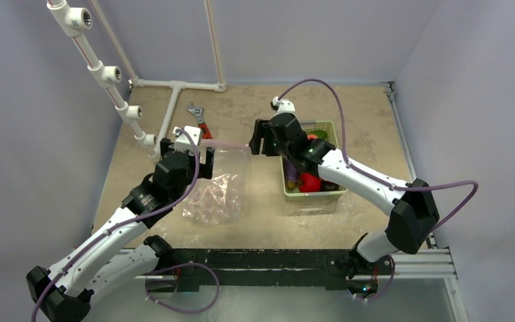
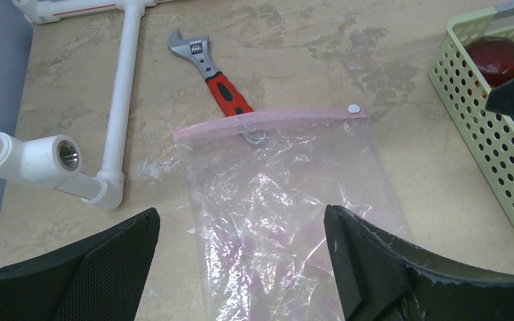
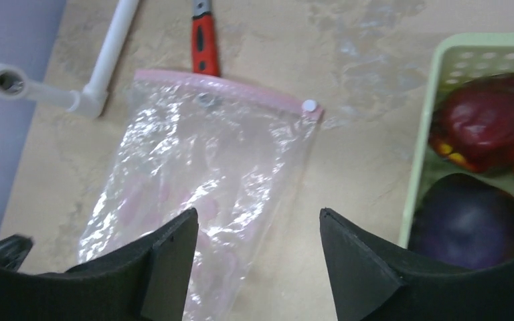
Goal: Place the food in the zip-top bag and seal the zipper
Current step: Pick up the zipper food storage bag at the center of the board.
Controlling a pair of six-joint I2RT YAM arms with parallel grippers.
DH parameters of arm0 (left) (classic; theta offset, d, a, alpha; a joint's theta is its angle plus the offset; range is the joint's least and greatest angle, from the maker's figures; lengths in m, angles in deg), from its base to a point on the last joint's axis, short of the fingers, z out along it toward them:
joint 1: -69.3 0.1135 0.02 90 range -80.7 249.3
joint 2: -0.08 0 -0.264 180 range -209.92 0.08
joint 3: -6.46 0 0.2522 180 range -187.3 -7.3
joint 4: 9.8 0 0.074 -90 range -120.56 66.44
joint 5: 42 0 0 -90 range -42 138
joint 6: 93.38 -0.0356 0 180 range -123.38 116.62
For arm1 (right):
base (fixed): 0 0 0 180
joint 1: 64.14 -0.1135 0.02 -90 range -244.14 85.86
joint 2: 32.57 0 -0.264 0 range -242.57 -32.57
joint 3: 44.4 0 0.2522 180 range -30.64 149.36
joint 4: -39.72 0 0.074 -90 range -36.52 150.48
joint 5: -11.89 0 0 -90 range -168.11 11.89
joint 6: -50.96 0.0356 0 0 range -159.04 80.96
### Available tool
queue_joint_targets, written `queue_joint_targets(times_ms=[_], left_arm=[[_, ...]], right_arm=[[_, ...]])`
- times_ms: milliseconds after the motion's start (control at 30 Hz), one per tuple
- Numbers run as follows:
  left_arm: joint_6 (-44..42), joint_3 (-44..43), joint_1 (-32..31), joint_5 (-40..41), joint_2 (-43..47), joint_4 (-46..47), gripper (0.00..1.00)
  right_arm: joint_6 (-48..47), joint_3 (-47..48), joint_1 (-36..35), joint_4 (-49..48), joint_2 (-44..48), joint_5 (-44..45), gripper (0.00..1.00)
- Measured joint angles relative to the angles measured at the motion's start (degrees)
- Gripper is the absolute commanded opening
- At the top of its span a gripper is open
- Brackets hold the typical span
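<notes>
The zip-top bag (image 1: pixel 216 191) lies flat on the table, clear and crinkly, with nothing solid showing inside. Its pink zipper (image 2: pixel 271 120) runs along the far mouth edge, a white slider (image 2: pixel 354 108) at the right end. The food sits in a pale green basket (image 1: pixel 315 194): a dark red round piece (image 3: pixel 485 120), a purple piece (image 3: pixel 465 221) and a red one (image 1: pixel 310 181). My left gripper (image 2: pixel 241 221) hovers open over the bag (image 2: pixel 288 200), holding nothing. My right gripper (image 3: pixel 258 221) stands open and empty above the bag's right edge (image 3: pixel 201 167), left of the basket (image 3: pixel 418 167).
A red-handled wrench (image 2: pixel 214 73) lies just beyond the zipper, its handle end under the bag's mouth. White PVC pipes (image 2: pixel 117 107) run along the left and far side of the table. The basket (image 2: pixel 488 140) stands close to the right of the bag.
</notes>
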Motion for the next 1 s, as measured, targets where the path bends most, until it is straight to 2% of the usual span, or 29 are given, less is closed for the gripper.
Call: queue_joint_targets(times_ms=[200, 267, 400, 1000], left_arm=[[0.0, 0.0, 0.0, 0.3, 0.0, 0.0, 0.91], [0.0, 0.0, 0.0, 0.3, 0.0, 0.0, 0.91], [0.0, 0.0, 0.0, 0.4, 0.0, 0.0, 0.91], [0.0, 0.0, 0.0, 0.4, 0.0, 0.0, 0.91]], right_arm=[[1.9, -0.8, -1.6, -4.7, -1.6, -5.8, 0.85], [2.8, -1.7, -1.8, -6.1, -2.4, -6.7, 0.92], [5.2, -4.3, -1.8, -8.9, -4.6, -8.9, 0.98], [17.2, -11.0, -1.8, -22.6, -13.6, -16.8, 0.99]])
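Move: The zip-top bag lies flat on the board about 13 cm to the right hand's left, some 3 cm nearer the base and roughly 21 cm below it. Its zipper slider is about 10 cm ahead and 3 cm left of that hand. The food basket's middle is about 16 cm to its right and 2 cm ahead. From the left hand, the bag is about 4 cm ahead, 6 cm right and 22 cm down. Leftward at first, nearly level, then steeply down: the right hand leaves the basket's side for the right half of the bag, going down about 11 cm and left about 8 while drawing back a little. The wrist tips further down and rolls its left side up, some 25 degrees in all, and the empty fingers spread from two-thirds to fully open, still clear of the plastic. ##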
